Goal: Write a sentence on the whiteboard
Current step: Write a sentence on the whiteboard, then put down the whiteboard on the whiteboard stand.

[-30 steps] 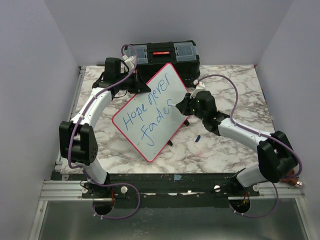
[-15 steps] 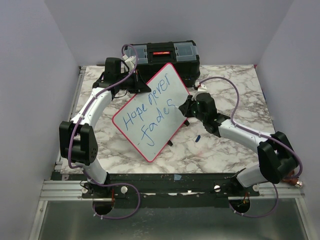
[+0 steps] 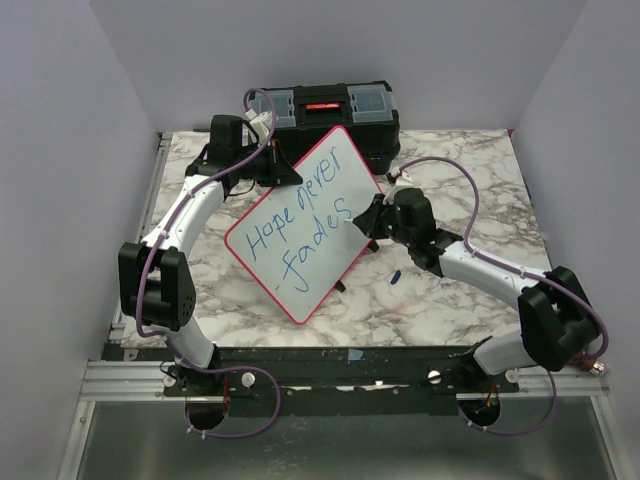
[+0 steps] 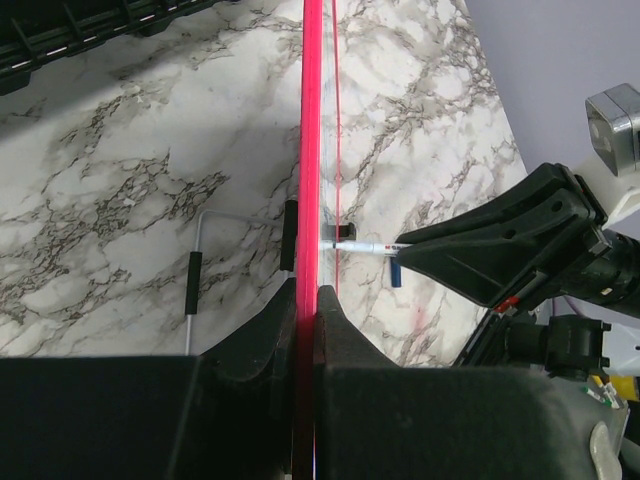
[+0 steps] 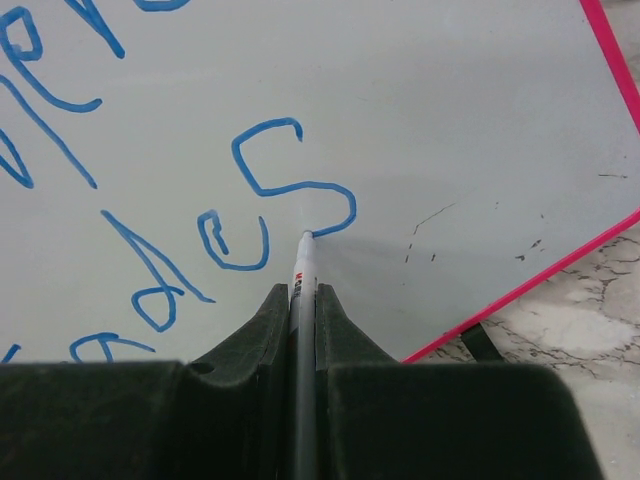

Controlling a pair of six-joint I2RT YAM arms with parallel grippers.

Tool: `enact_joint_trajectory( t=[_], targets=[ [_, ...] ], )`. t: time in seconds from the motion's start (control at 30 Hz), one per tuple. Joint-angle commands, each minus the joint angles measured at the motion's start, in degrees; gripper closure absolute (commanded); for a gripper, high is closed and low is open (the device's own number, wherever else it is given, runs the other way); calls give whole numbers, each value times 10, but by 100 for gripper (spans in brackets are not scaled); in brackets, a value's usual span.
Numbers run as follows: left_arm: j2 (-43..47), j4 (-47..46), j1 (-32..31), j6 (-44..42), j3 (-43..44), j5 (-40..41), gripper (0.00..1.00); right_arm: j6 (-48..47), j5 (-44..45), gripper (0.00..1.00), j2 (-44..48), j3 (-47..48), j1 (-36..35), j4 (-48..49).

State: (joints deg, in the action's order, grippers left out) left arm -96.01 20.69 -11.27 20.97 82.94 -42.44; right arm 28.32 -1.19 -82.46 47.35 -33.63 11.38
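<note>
The whiteboard (image 3: 300, 225), white with a red-pink frame, stands tilted in mid-table and reads "Hope never fades" in blue. My left gripper (image 3: 272, 165) is shut on its upper left edge; in the left wrist view the red frame (image 4: 309, 180) runs straight up from between the jaws. My right gripper (image 3: 368, 216) is shut on a white marker (image 5: 303, 275), whose tip touches the board (image 5: 450, 110) at the tail of the final "s". From the left wrist the marker (image 4: 362, 246) shows meeting the board's face.
A black toolbox (image 3: 325, 108) sits behind the board at the table's far edge. A small blue marker cap (image 3: 395, 276) lies on the marble to the right of the board. The board's wire stand (image 4: 195, 275) rests on the table behind it.
The right gripper has drawn the marker along the last letter, completing the "s" of "fades". The left arm and the board have held still.
</note>
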Motion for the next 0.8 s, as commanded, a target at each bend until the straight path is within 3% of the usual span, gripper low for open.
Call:
enact_joint_trajectory(
  t=[0.0,0.13,0.37,0.57,0.77],
  targets=[
    [11,1,-12,-43,12,24,100,13,-27,99,21,8,-1,-7],
    [10,1,-12,-45,11,24,100,15,-15,99,81,21,-1,-18],
    [3,1,-12,-46,11,29,100,8,-28,99,257,-9,-1,76],
    [-7,-5,-13,-37,7,19,100,4,69,99,288,-12,-1,28],
    [-29,2,-27,-42,16,5,100,9,110,99,312,-46,-1,24]
  ],
)
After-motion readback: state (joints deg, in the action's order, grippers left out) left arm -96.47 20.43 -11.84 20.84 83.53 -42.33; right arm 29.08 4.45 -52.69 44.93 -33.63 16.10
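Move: The right hand holds the marker with its tip at the end of the s in "fades", about 5 cm ahead of the hand, 4 cm to its left and 3 cm below. The word "never" is some 7 cm ahead, 11 cm left and 3 cm above; the blue cap is about 7 cm back, 8 cm right and 14 cm below. From the left hand, the s end lies about 13 cm right, 3 cm back and 11 cm below. Lifting the marker off the s, the right hand rises about 23 cm, tips up and sinks 3 cm. ##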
